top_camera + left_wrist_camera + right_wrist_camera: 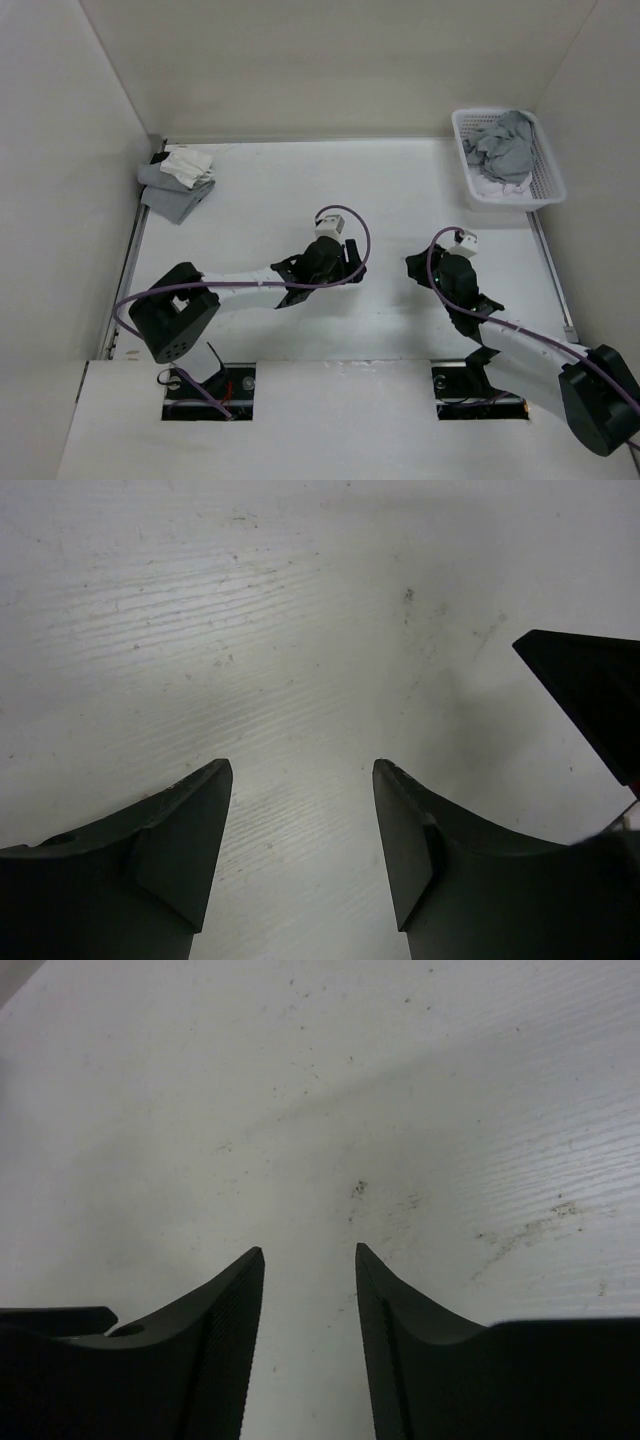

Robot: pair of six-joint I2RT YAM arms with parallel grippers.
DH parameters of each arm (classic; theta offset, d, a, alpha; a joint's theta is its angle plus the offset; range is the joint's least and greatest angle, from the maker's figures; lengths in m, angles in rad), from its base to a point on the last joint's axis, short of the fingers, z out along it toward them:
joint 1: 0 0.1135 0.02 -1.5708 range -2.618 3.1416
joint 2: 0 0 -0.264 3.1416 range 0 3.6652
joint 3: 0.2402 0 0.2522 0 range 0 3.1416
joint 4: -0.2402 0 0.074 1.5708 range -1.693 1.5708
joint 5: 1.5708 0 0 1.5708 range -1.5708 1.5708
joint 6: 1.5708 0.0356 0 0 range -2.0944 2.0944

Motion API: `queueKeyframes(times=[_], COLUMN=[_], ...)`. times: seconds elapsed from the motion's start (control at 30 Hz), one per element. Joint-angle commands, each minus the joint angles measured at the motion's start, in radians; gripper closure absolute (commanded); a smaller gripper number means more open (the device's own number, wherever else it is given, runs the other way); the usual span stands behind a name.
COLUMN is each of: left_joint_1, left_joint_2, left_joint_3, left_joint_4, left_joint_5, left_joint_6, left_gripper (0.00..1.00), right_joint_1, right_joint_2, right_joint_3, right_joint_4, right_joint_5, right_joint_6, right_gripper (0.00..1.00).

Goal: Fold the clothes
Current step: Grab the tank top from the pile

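Note:
The clothes, a crumpled light-grey T-shirt (505, 145), lie in the white basket (552, 190) at the far right corner, on top of something white. My left gripper (348, 262) hovers over the middle of the table, open, with only bare tabletop between its fingers (302, 770). Just to its right my right gripper (418, 266) is also open and empty (309, 1252). My left gripper is far from the basket. In the left wrist view a dark part of the right arm (590, 695) shows at the right edge.
A folded thicker grey cloth with a white cloth on top (178, 180) lies at the far left corner. White walls close the table on the left, back and right. Purple cables loop off both wrists.

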Motion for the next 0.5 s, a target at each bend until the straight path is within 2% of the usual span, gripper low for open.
queueKeyframes(times=[0.0, 0.1, 0.2, 0.23, 0.33, 0.4, 0.47], left_joint_1=[-0.008, -0.023, -0.029, -0.032, -0.031, -0.028, -0.022], left_joint_2=[-0.051, -0.077, -0.099, -0.108, -0.123, -0.128, -0.13], left_joint_3=[0.0, -0.017, -0.052, -0.069, -0.095, -0.103, -0.118], left_joint_4=[0.078, 0.121, 0.188, 0.225, 0.266, 0.268, 0.279], left_joint_5=[0.03, 0.031, 0.033, 0.034, 0.053, 0.05, 0.048], left_joint_6=[0.042, 0.068, 0.098, 0.11, 0.15, 0.161, 0.158], left_gripper=[0.42, 0.43, 0.5, 0.55, 0.89, 0.95, 0.95], right_joint_1=[0.014, 0.014, 0.009, 0.001, -0.049, -0.144, -0.271], right_joint_2=[-0.024, -0.043, -0.037, -0.026, 0.025, 0.089, 0.179], right_joint_3=[0.044, 0.095, 0.159, 0.193, 0.314, 0.441, 0.565], right_joint_4=[-0.012, -0.072, -0.115, -0.124, -0.167, -0.205, -0.221], right_joint_5=[0.034, 0.034, 0.034, 0.034, 0.049, 0.078, 0.083], right_joint_6=[0.011, 0.011, 0.005, -0.002, -0.048, -0.082, -0.128], right_gripper=[0.6, 0.77, 0.89, 0.91, 0.95, 0.95, 0.95])
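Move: The grey cloth in the basket, seemingly the tank top, lies about 28 cm ahead of the right hand and 20 cm to its right, roughly level with it in height. Around it the white basket has its middle some 26 cm ahead and 21 cm to the right, and the white cloth shows nearer, around 19 cm ahead and 20 cm right. From the left hand, the grey cloth is some 28 cm ahead and 33 cm right. After a short pause the right hand rises quickly, about 11 cm, and reaches some 7 cm forward over the open table towards the basket, bearing a little right and turning slightly clockwise late on, while its half-open fingers close fully on nothing. The left hand stays over the near middle of the table, lifting roughly 3 cm with its fingertips tilting up and its fingers also shutting empty. ##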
